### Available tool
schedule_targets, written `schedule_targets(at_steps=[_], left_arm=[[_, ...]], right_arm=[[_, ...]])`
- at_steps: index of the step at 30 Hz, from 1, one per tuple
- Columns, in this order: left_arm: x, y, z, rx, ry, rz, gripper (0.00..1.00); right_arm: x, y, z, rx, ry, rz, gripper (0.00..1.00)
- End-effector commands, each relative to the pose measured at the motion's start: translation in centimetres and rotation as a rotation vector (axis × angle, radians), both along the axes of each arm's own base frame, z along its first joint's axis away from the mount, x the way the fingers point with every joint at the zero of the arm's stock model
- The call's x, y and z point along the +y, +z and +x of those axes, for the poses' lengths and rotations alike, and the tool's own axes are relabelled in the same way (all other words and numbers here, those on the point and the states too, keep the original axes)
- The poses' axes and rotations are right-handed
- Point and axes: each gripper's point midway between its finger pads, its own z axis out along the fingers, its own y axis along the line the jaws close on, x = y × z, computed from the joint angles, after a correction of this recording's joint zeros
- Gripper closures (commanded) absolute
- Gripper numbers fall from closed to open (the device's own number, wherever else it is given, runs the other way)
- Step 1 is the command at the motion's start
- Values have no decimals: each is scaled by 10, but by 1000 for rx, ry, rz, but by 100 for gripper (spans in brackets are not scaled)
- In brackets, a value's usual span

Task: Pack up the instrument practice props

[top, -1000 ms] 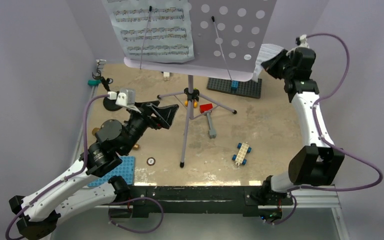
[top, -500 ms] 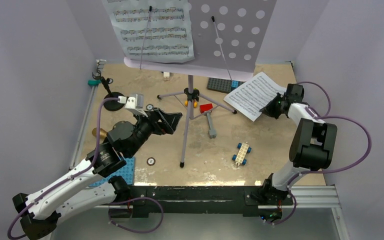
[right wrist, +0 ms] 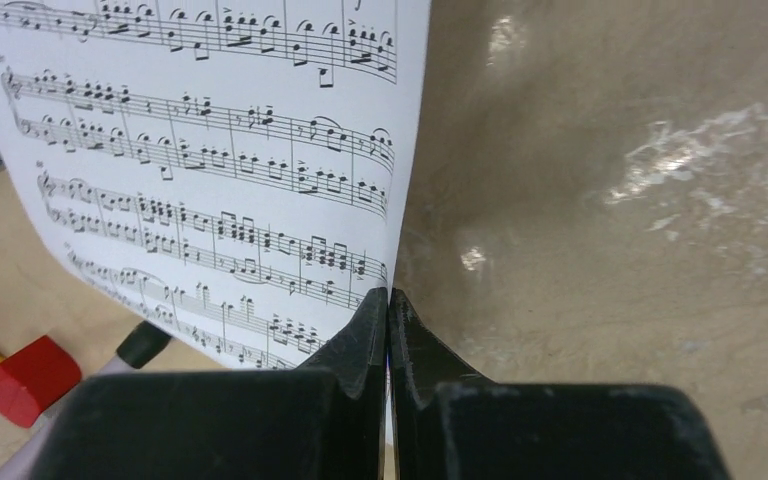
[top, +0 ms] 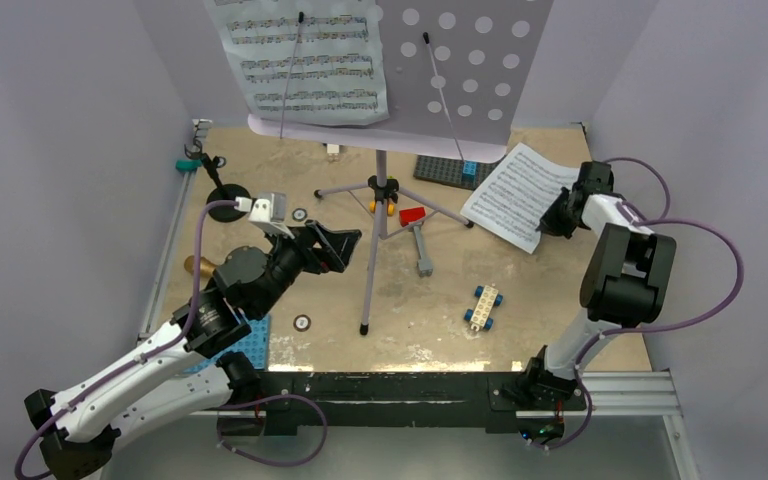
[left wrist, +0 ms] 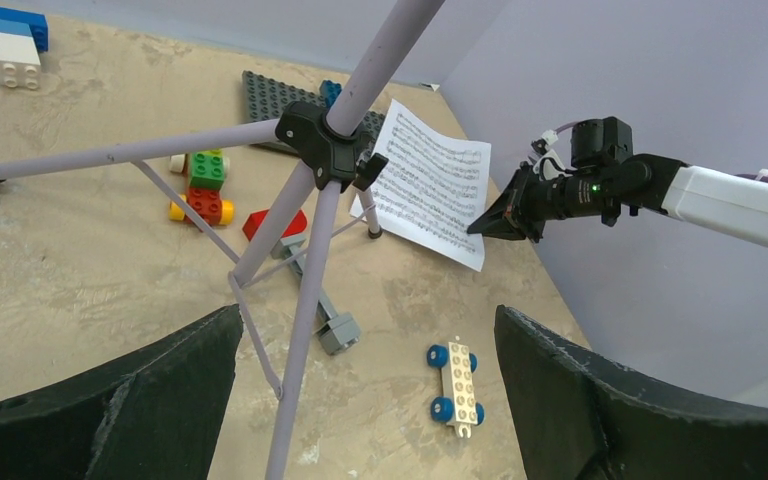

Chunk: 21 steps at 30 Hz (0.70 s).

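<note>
The lavender tripod music stand stands mid-table, its perforated desk holding one sheet-music page. My right gripper is shut on the edge of a second sheet-music page and holds it low over the table's right side; the page shows in the right wrist view and the left wrist view. My left gripper is open and empty, just left of the stand's pole. The black mic stand stands at the left. The gold microphone peeks out beside my left arm.
A red-headed toy hammer lies right of the stand. A white wheeled brick car lies at front centre. A dark grey baseplate sits at the back, a blue baseplate under my left arm. Coloured bricks lie near the tripod legs.
My right arm has swung down from high at the back right, bringing the sheet low over the table's right side. My left gripper has lowered slightly.
</note>
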Motion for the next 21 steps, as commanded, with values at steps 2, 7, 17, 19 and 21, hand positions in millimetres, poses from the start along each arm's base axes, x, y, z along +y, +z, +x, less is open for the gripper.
schedule_targets(at_steps=[2,7,17,19,21], left_arm=[[1,0,3,-16,13,12,0],[2,-2,2,-15,10,11,0],[3,-1,0,-2,7,-4,0],[5,0,0,2,17,-8,0],[7,2,0,5,27,-13,0]], right_arm=[[-31,5,-10,45,-23,-107,100],[-28,6,-11,45,-27,-89,89],[-28,69,-1,-74,-65,-96,31],[-27,94,1,-136,-83,-92,30],[-19,122,5,-228,-88,-72,30]])
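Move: My right hand pinches the right-hand edge of the sheet of music, low over the table; the sheet's middle lies about 8 cm ahead, 4 cm left and 3 cm below. The dark baseplate is some 16 cm ahead and 18 cm left, the stand foot 2 cm ahead and 18 cm left, the toy car 18 cm back and 14 cm left. From my left hand the sheet is roughly 23 cm ahead, 44 cm right and 28 cm down. Still pinching the sheet by its edge, I draw my right hand about 3 cm to the right and back, easing down a touch towards the table. There I open the fingers to about two thirds and let the edge go, then lift away nearly straight up, some 5 cm. ##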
